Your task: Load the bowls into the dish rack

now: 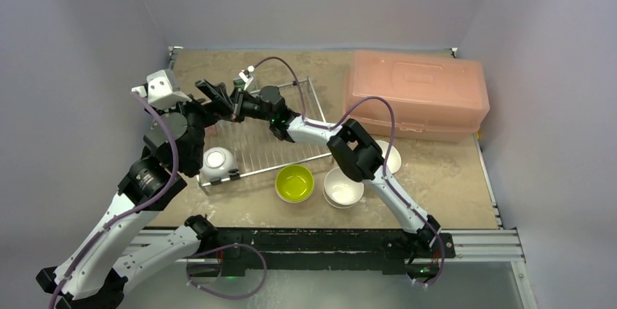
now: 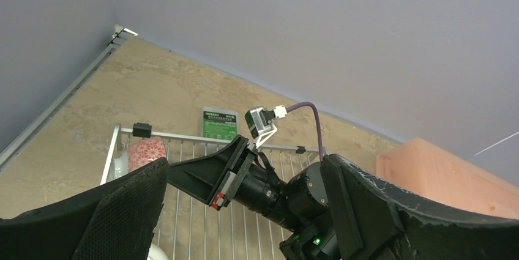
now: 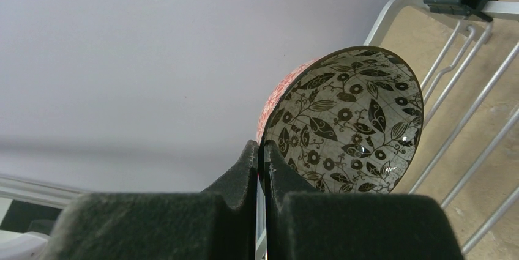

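My right gripper (image 3: 262, 156) is shut on the rim of the patterned bowl (image 3: 349, 119), which is black-and-white inside and red-flowered outside. It holds the bowl tilted on edge at the far left corner of the dish rack (image 3: 465, 40). The left wrist view shows that bowl (image 2: 145, 153) inside the rack (image 2: 196, 180). In the top view my right gripper (image 1: 207, 93) reaches across the rack (image 1: 291, 145). My left gripper (image 2: 245, 223) is open and empty, well above the right gripper (image 2: 202, 177). A white bowl (image 1: 218, 160) sits upside down in the rack's near left corner.
A lime-green bowl (image 1: 295, 182) and a white bowl (image 1: 343, 187) stand on the table in front of the rack. Another pale bowl (image 1: 391, 156) is partly hidden behind my right arm. A pink plastic box (image 1: 416, 94) stands at the back right. A green card (image 2: 220, 124) lies behind the rack.
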Controlling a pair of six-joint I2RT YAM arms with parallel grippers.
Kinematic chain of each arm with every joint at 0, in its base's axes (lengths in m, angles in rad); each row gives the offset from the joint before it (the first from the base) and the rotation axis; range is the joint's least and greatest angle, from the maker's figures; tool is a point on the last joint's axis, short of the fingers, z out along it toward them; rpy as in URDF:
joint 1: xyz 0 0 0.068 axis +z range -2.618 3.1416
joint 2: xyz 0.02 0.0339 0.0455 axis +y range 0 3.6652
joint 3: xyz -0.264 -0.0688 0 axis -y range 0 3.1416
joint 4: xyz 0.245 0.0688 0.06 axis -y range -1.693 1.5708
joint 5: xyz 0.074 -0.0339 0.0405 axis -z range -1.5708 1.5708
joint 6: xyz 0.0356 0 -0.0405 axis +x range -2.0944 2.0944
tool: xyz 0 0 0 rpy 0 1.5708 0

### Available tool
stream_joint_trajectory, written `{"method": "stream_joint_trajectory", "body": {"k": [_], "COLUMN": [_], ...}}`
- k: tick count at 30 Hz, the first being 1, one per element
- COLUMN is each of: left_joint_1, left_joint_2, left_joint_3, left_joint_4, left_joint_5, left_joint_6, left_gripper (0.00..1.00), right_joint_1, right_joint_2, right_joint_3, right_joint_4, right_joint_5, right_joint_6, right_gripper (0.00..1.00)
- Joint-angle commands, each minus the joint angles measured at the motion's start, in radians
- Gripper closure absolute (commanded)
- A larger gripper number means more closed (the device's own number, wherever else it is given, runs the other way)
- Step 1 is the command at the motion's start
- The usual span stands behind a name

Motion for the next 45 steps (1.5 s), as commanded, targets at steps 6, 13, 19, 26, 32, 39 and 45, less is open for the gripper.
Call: {"method": "stream_joint_trajectory", "body": {"k": [6,13,19,26,32,39,45], "left_joint_1": [0.003,0.003,0.002,0.002,0.003,0.002,0.003], "left_joint_2": [0.020,0.037,0.060,0.075,0.063,0.035,0.024], "left_joint_3": [0.004,0.007,0.006,0.009,0.032,0.040,0.050], "left_joint_4": [-0.002,-0.011,-0.012,-0.010,-0.017,-0.006,-0.022], "left_joint_5": [0.027,0.037,0.040,0.037,-0.040,-0.085,-0.093], "left_joint_6": [-0.029,-0.042,-0.042,-0.031,0.030,0.071,0.076], "left_gripper": [0.07,0.07,0.06,0.06,0.06,0.05,0.05], "right_joint_1": [-0.052,-0.086,-0.113,-0.127,-0.147,-0.146,-0.140], "right_joint_2": [0.020,0.014,-0.033,-0.097,-0.215,-0.254,-0.281], "right_joint_3": [-0.025,-0.091,-0.162,-0.209,-0.276,-0.302,-0.300], "right_joint_4": [0.129,0.114,0.083,0.018,-0.122,-0.247,-0.336], "right_joint_5": [-0.050,-0.056,-0.042,-0.021,0.046,0.155,0.246], "right_joint_6": [0.100,0.128,0.083,0.013,-0.114,-0.206,-0.276], "right_gripper": [1.00,0.84,0.70,0.49,0.34,0.30,0.35]}}
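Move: The red-patterned bowl is still pinched by its rim in the right hand, on edge with its mouth towards the gripper. Its place in the dish rack's far-left part lies roughly 5 cm ahead of this hand, 3 cm to its right and 12 cm below. The upturned white bowl is about 12 cm nearer than that place and 2 cm left of it; the green box lies some 19 cm beyond it. From the left hand the place is about 11 cm ahead, 6 cm left and 29 cm down. The patterned bowl is lowered towards the rack by the right hand, which sinks about 8 cm while going roughly 5 cm forward and 6 cm right, its fingers parting on the way down and letting go of the rim. The open hand then rises some 5 cm and draws off farther right and forward, dipping slightly at the end, turned about 20 degrees clockwise with its left side lowered. The empty left hand sinks and goes right 2 cm, then returns left and partly up. ##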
